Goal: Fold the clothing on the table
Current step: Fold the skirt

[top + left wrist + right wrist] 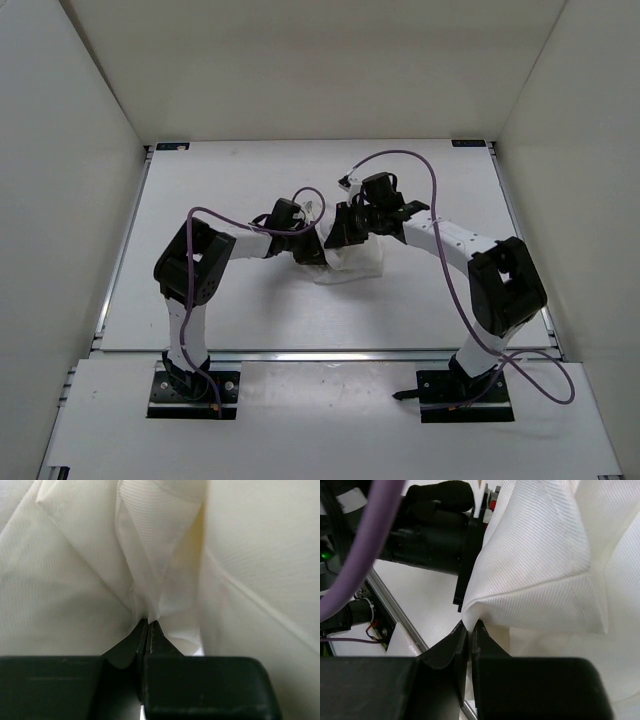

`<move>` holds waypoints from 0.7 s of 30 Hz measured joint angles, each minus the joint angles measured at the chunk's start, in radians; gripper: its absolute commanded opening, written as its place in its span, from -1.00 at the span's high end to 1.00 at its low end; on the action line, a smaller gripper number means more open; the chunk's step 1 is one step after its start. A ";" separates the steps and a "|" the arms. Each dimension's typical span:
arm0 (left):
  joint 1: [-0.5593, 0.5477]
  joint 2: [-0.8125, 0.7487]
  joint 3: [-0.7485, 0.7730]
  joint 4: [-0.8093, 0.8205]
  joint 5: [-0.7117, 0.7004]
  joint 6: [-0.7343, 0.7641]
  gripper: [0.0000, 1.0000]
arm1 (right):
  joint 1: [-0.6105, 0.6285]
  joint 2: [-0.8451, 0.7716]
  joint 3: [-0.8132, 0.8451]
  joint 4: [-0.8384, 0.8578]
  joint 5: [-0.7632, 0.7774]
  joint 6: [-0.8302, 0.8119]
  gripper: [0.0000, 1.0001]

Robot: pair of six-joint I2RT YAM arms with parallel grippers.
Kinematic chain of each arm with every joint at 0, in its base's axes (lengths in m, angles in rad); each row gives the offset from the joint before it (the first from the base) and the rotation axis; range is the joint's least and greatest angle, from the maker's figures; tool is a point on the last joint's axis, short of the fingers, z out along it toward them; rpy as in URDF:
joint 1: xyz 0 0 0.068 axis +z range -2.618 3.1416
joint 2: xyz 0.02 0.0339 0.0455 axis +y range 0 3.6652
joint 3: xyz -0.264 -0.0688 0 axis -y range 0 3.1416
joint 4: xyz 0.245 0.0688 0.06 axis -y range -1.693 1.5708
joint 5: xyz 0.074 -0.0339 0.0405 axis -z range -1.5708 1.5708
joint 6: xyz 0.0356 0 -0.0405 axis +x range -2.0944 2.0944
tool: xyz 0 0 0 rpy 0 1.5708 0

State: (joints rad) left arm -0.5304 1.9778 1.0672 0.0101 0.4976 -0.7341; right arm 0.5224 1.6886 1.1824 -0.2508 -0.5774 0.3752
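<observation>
The white clothing [352, 262] sits bunched in the middle of the table [240, 190], mostly hidden under both wrists. My left gripper [312, 250] comes in from the left and is shut on a pinch of the clothing [150, 570], whose ribbed folds rise above the tips of that gripper [149, 622]. My right gripper [340, 236] reaches in from the right and is shut on a folded corner of the clothing [545, 565], the fabric pinched between the tips of that gripper [470, 625]. The two grippers are close together over the bundle.
White walls [60, 200] enclose the table on three sides. A metal rail [320, 354] runs along the front edge, with the arm bases [195, 392] in front of it. Purple cables [440, 200] loop over both arms. The left arm's black wrist [435, 530] fills the right wrist view's upper left.
</observation>
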 measured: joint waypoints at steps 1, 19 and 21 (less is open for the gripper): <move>0.002 0.000 -0.005 0.010 0.006 -0.005 1.00 | 0.000 0.008 -0.002 0.004 -0.005 0.003 1.00; 0.058 -0.041 -0.103 0.082 0.082 -0.045 0.45 | 0.033 0.031 0.037 -0.086 0.000 0.021 -0.40; 0.086 -0.077 -0.130 0.075 0.085 -0.043 0.26 | 0.001 -0.060 0.023 -0.082 0.011 0.028 -0.38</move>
State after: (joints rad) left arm -0.4446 1.9003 0.9367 0.0849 0.5823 -0.7773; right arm 0.5236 1.6291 1.2049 -0.3328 -0.5659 0.4034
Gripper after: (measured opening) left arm 0.311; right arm 0.698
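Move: The skirt is pinched by both grippers. From the right hand, high at its raised corner, the skirt's middle lies about 13 cm below, some 4 cm ahead and 4 cm to the right; the left gripper's tips are roughly 12 cm below it, level and 1 cm to its left. From the left hand, low at the cloth's left side, the skirt's middle is about 4 cm ahead and 5 cm right, at the same height. Downwards and slightly left and back, the right hand lowers the raised corner about 4 cm beside the left gripper, swings its fingers wide open to let go, then rises some 6 cm, drifting right. Meanwhile the left hand keeps its pinch low in the fold, barely creeping, then loosens its fingers by a fifth or so as it starts out left, about 3 cm. ##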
